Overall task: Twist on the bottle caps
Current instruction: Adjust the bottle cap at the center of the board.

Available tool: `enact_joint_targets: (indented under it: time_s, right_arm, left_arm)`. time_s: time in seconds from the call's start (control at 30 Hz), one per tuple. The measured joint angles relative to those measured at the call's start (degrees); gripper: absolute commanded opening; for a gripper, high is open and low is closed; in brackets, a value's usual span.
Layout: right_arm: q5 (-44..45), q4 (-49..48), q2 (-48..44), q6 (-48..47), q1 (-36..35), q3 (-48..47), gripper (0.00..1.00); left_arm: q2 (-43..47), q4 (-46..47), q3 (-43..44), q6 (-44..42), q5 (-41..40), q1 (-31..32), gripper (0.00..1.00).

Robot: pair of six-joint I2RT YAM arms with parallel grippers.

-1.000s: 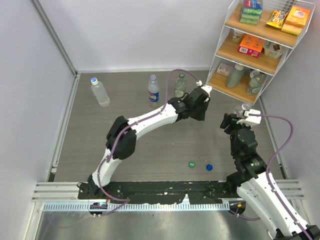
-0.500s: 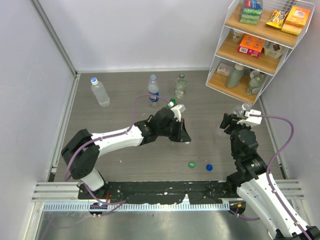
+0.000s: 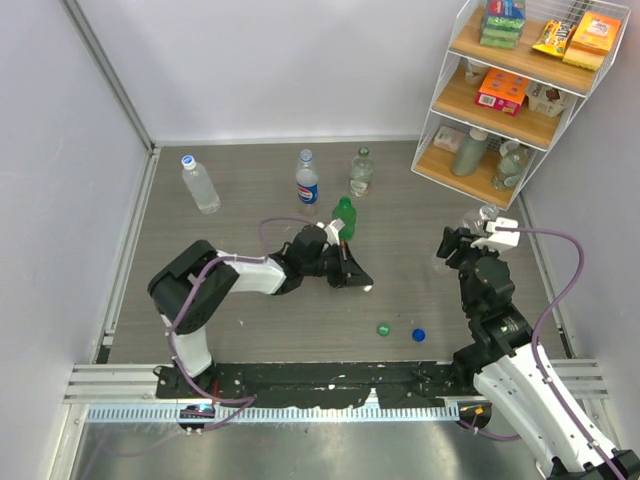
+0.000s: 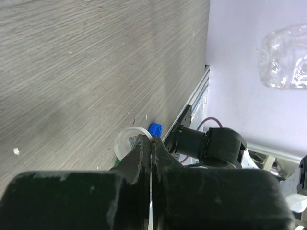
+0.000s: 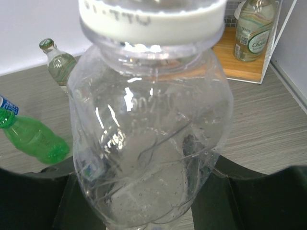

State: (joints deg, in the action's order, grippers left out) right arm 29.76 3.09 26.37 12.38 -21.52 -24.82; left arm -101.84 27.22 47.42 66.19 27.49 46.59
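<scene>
My right gripper (image 5: 149,191) is shut on a plain clear bottle (image 5: 144,124) that has a white ring at its neck but no cap; from above this bottle (image 3: 487,214) shows just past the right gripper (image 3: 476,238). The green bottle (image 3: 344,215) stands mid-table, and the cola-labelled bottle (image 3: 307,181) stands behind it. A green cap (image 3: 383,328) and a blue cap (image 3: 419,335) lie loose near the front. My left gripper (image 3: 360,281) sits low and shut on a white cap. In its wrist view the left gripper (image 4: 147,142) holds the white cap at its fingertips and points at the blue cap (image 4: 155,129).
A clear bottle with a dark cap (image 3: 361,172) stands at the back, and another capped clear bottle (image 3: 200,183) at the far left. A wire shelf (image 3: 500,110) with snacks and bottles fills the back right corner. Walls close in on both sides.
My left arm has swung back from near the shelf and folded down to mid-table, gripper low and shut. The green bottle now stands uncovered. The right arm has not moved.
</scene>
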Motion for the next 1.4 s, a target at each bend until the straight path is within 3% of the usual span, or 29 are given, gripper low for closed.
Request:
enact_joint_targets:
  time_s: [0.37, 0.7, 1.03, 1.23, 1.4]
  right_arm:
    - [-0.5, 0.6, 1.2, 0.0, 0.0, 0.0, 0.03]
    - [-0.5, 0.8, 1.2, 0.0, 0.0, 0.0, 0.03]
    - [-1.0, 0.9, 0.6, 0.0, 0.0, 0.0, 0.03]
    - [-1.9, 0.9, 0.6, -0.2, 0.0, 0.0, 0.02]
    - [-2.8, 0.9, 0.7, -0.2, 0.0, 0.0, 0.02]
  left_arm:
    - [-10.7, 2.5, 2.4, 5.9, 1.0, -0.7, 0.0]
    - [-10.1, 7.6, -1.6, 8.3, 1.0, -4.3, 0.04]
    - [-5.4, 5.3, -6.1, 6.1, -0.8, -7.4, 0.07]
    - [-2.4, 4.6, -9.7, 4.7, -1.9, -9.9, 0.3]
    - [0.9, -1.3, -10.1, 1.5, -4.4, -10.7, 0.34]
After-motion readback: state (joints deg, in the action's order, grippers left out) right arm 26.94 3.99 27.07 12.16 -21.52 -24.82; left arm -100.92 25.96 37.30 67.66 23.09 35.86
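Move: The left hand's shut fingers already have the white cap at their tips, about a centimetre below the hand point. The open table spot it goes to is some 4 cm ahead, 8 cm left and 7 cm down. Green cap: about 8 cm back, 4 cm right, 7 cm down; blue cap: 10 cm back, 12 cm right, 7 cm down; green bottle: 16 cm ahead, 5 cm left, middle level with the hand. From the right hand the spot is about 31 cm left, 1 cm back, 20 cm down. With the white cap still at its fingertips, the left hand sinks about 5 cm to the table, then draws the cap low over the board to the left, some 9 cm, easing forward as well, away from the green and blue caps. The wrist turns roughly 15 degrees counter-clockwise, and towards the end the shut fingers open to about a third, one on either side of the cap. ##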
